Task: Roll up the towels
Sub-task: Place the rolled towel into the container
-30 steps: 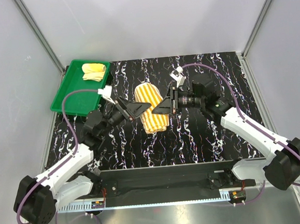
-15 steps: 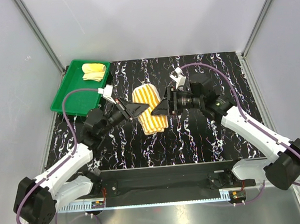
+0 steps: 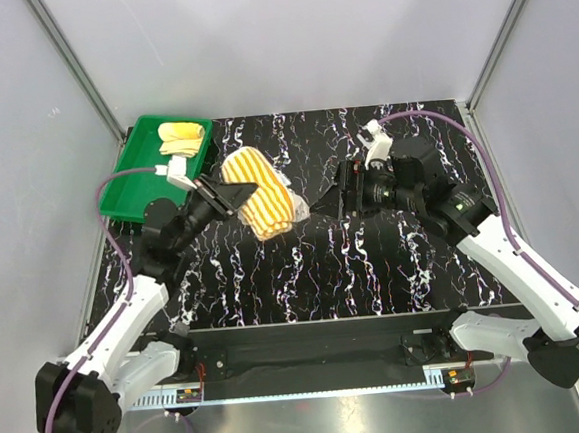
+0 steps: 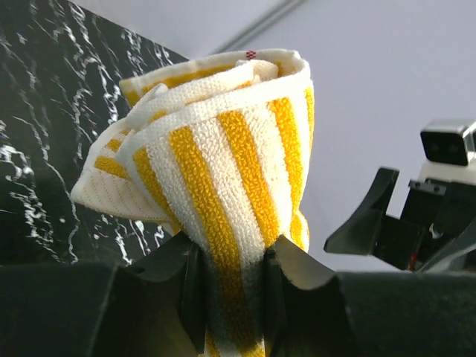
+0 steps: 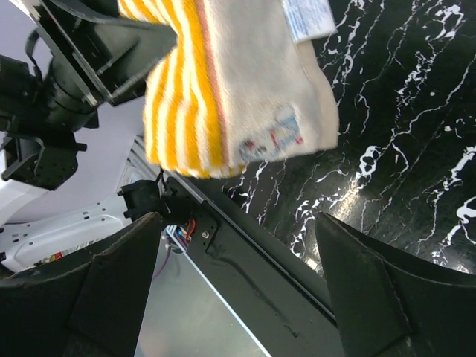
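The orange-and-cream striped towel (image 3: 262, 205) is rolled into a bundle and hangs above the black marbled table (image 3: 373, 260). My left gripper (image 3: 234, 196) is shut on its left side. In the left wrist view the striped towel (image 4: 223, 134) rises from between the fingers (image 4: 279, 279) of that gripper (image 4: 232, 290). In the right wrist view the towel (image 5: 223, 82) shows its pale back and a white label (image 5: 307, 15). My right gripper (image 3: 330, 195) stands open just right of the towel, holding nothing (image 5: 238, 275). The pale yellow towel (image 3: 181, 138) lies folded in the tray.
A green tray (image 3: 147, 188) sits at the table's back left corner, close to the left gripper. Grey walls and metal frame posts (image 3: 78, 73) enclose the table. The arms' black base bar (image 3: 310, 350) runs along the near edge.
The left gripper has shut on the striped towel, taken it over from the right gripper and carried it left toward the tray. The right gripper has opened, let go and drawn back to the right.
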Available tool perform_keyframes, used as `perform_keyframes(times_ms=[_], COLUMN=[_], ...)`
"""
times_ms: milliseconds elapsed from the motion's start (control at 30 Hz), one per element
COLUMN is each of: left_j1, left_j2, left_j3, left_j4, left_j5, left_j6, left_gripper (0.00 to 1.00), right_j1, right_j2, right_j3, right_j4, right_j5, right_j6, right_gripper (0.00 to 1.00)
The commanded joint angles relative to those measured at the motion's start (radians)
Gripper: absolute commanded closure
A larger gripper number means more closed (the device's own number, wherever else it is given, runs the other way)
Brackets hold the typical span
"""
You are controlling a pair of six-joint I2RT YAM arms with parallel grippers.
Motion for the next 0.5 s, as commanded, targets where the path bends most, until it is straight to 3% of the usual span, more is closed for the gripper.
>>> perform_keyframes(times_ms=[0,167,400,467], left_j1=[0.084,0.317,0.570,0.642], left_j2=[-0.021,-0.030,0.057,0.097], left_j3=[0.041,0.105,0.269,0.265], left_j4=[0.112,-0.033,-0.423,-0.414], left_j5=[0.062,0.090,0.032,0.042], left_j6=[-0.041,0.017,0.188,0.192], left_gripper=[1.00,1.00,1.00,1.00], right_j1=[0.007,0.007,0.007,0.007], right_j2=[-0.010,-0.014,-0.019,-0.017], right_j3=[-0.006,-0.011,-0.031,-0.037], right_j4=[-0.025,-0.039,-0.042,-0.032], right_j5=[0.056,0.067,0.065,0.059], right_j6=[-0.011,-0.017,-0.026,-0.028], right_gripper=[0.09,0.09,0.08,0.08])
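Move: The rolled towel is already clamped by its end in the left fingers and free of the right ones. The green container it is bound for has its middle some 26 cm to the left of the left hand, about 21 cm ahead and 27 cm below. The folded yellow towel in its far right part is roughly 20 cm left, 29 cm ahead and 25 cm below. From the right hand the container lies about 48 cm left, 28 cm ahead and 29 cm below. The rolled towel is swept through the air in the left hand's unchanged grip, some 19 cm to the left and 7 cm forward, towards the green container, rising barely a centimetre. On the way the left wrist swings about 30 degrees counter-clockwise. The right hand, empty and open, sinks about 2 cm. ##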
